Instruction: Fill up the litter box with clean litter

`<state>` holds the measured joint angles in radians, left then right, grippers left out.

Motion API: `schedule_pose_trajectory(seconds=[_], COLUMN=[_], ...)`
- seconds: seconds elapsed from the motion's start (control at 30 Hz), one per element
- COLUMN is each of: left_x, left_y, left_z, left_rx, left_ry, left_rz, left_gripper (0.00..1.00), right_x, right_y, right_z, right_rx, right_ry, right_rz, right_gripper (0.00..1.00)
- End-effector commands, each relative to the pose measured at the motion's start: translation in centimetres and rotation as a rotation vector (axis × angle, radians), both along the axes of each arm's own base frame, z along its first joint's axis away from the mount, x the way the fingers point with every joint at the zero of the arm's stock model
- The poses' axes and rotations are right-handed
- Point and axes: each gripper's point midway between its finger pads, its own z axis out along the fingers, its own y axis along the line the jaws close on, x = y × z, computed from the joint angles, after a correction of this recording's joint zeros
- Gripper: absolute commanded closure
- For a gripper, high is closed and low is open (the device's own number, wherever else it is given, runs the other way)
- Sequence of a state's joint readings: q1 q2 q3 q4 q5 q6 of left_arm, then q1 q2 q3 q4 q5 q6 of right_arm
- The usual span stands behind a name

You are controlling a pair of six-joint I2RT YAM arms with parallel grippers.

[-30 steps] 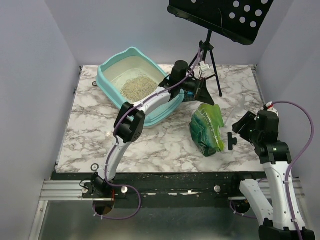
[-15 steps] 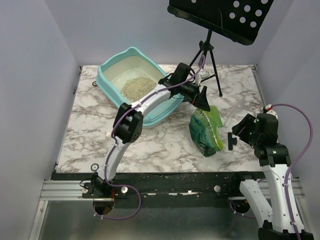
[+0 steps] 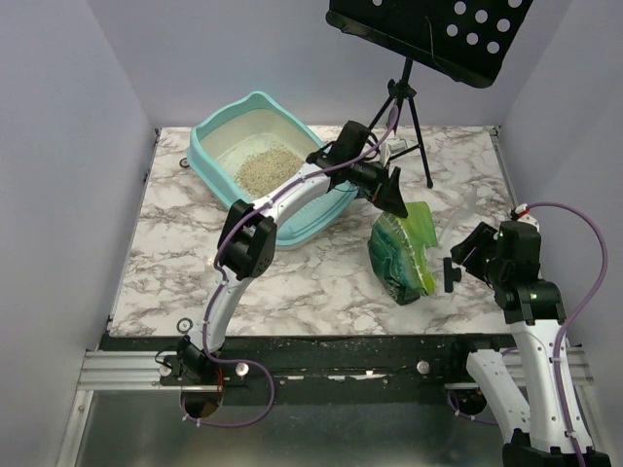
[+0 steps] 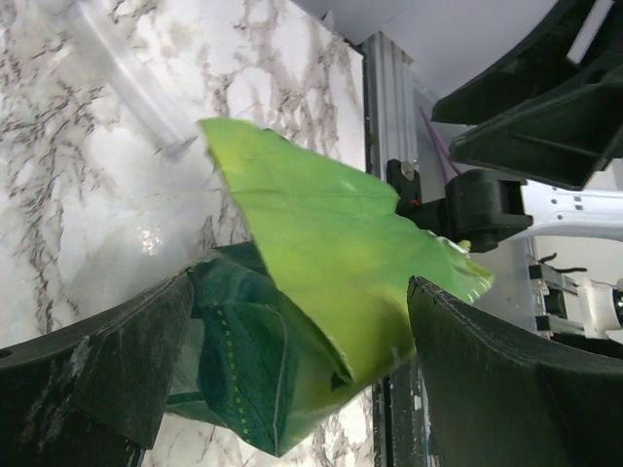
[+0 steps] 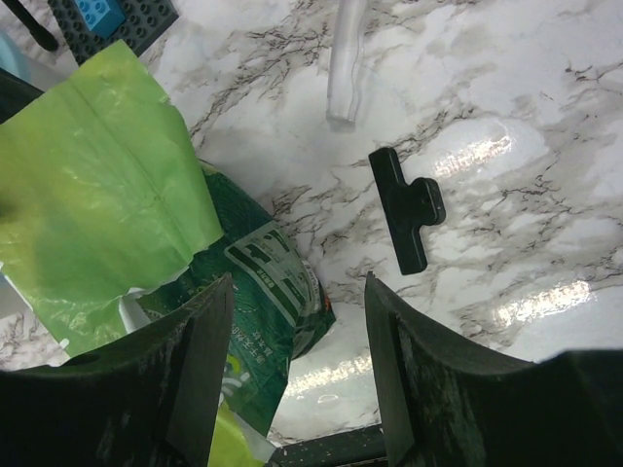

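The light-teal litter box [image 3: 216, 136] stands at the back left of the table with a pile of clean litter [image 3: 268, 168] inside. A green foil bag [image 3: 401, 248] stands upright right of it, also seen in the left wrist view [image 4: 331, 233] and the right wrist view [image 5: 107, 185]. My left gripper [image 3: 391, 197] [image 4: 302, 360] is open, its jaws on either side of the bag's light-green top flap. My right gripper [image 3: 465, 255] [image 5: 297, 379] is open and empty, just right of the bag near its base.
A black clip [image 3: 449, 273] [image 5: 409, 209] lies on the marble between the bag and my right gripper. A clear tube [image 5: 346, 58] lies beyond it. A music stand's tripod [image 3: 414, 107] stands at the back right. The table's front edge [image 3: 341, 341] is dark.
My left gripper has moved down a little over the bag's top. My right arm has shifted slightly toward the bag.
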<state>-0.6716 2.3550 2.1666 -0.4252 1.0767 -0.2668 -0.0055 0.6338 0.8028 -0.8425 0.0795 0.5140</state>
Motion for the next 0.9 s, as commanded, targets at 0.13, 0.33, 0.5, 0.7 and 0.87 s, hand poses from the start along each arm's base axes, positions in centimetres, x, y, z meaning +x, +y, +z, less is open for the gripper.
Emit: schedule_pose_trajectory(seconds=[0.13, 0.33, 0.5, 0.7, 0.87], left_x=[-1.9, -3.5, -3.9, -3.6, -3.0], left_y=[-0.6, 0.0, -0.2, -0.5, -1.0], left_z=[3.4, 5.8, 4.9, 4.3, 3.0], left_rx=[-0.187, -0.317, -0.303, -0.270, -0.237], left_ry=[0.058, 0.147, 0.170, 0.206, 0.240], left_rz=[-0.172, -0.278, -0.299, -0.291, -0.253], left_gripper=[0.03, 0.09, 0.28, 0.57, 0.86], right_x=[-0.4, -0.5, -0.5, -0.4, -0.5], right_y=[0.9, 0.9, 1.0, 1.0, 1.0], right_z=[-0.5, -0.4, -0.4, -0.5, -0.4], right_rx=[0.016, 0.015, 0.017, 0.016, 0.014], right_ry=[0.019, 0.015, 0.016, 0.016, 0.013], right_rz=[0.054, 0.056, 0.061, 0.062, 0.063], right_gripper=[0.36, 0.36, 0.35, 0.35, 0.35])
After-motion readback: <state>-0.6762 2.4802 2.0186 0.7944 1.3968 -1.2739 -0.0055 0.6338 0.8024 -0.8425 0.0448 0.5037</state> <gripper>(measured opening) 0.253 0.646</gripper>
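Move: The green top flap of the litter bag is almost between the left hand's open fingers, its middle some 5 cm to the right, 4 cm back and 3 cm below. The bag's body stands about 11 cm back, 2 cm right and 8 cm down, with the black clip on the table 17 cm right and 9 cm back. The litter box is roughly 30 cm left and 12 cm ahead. From the right hand the flap lies about 8 cm ahead and 13 cm left, slightly lower. The left hand rises some 3.5 cm and draws back about 2.5 cm at the bag's mouth, while its wrist turns some 25 degrees, rolling as the right-pointing fingers swing upward and clockwise. Only once most of the rise and turn is done do the wide-open fingers close steadily, one on each side of the green flap, until they pinch the film between their pads with the hand nearly still. ##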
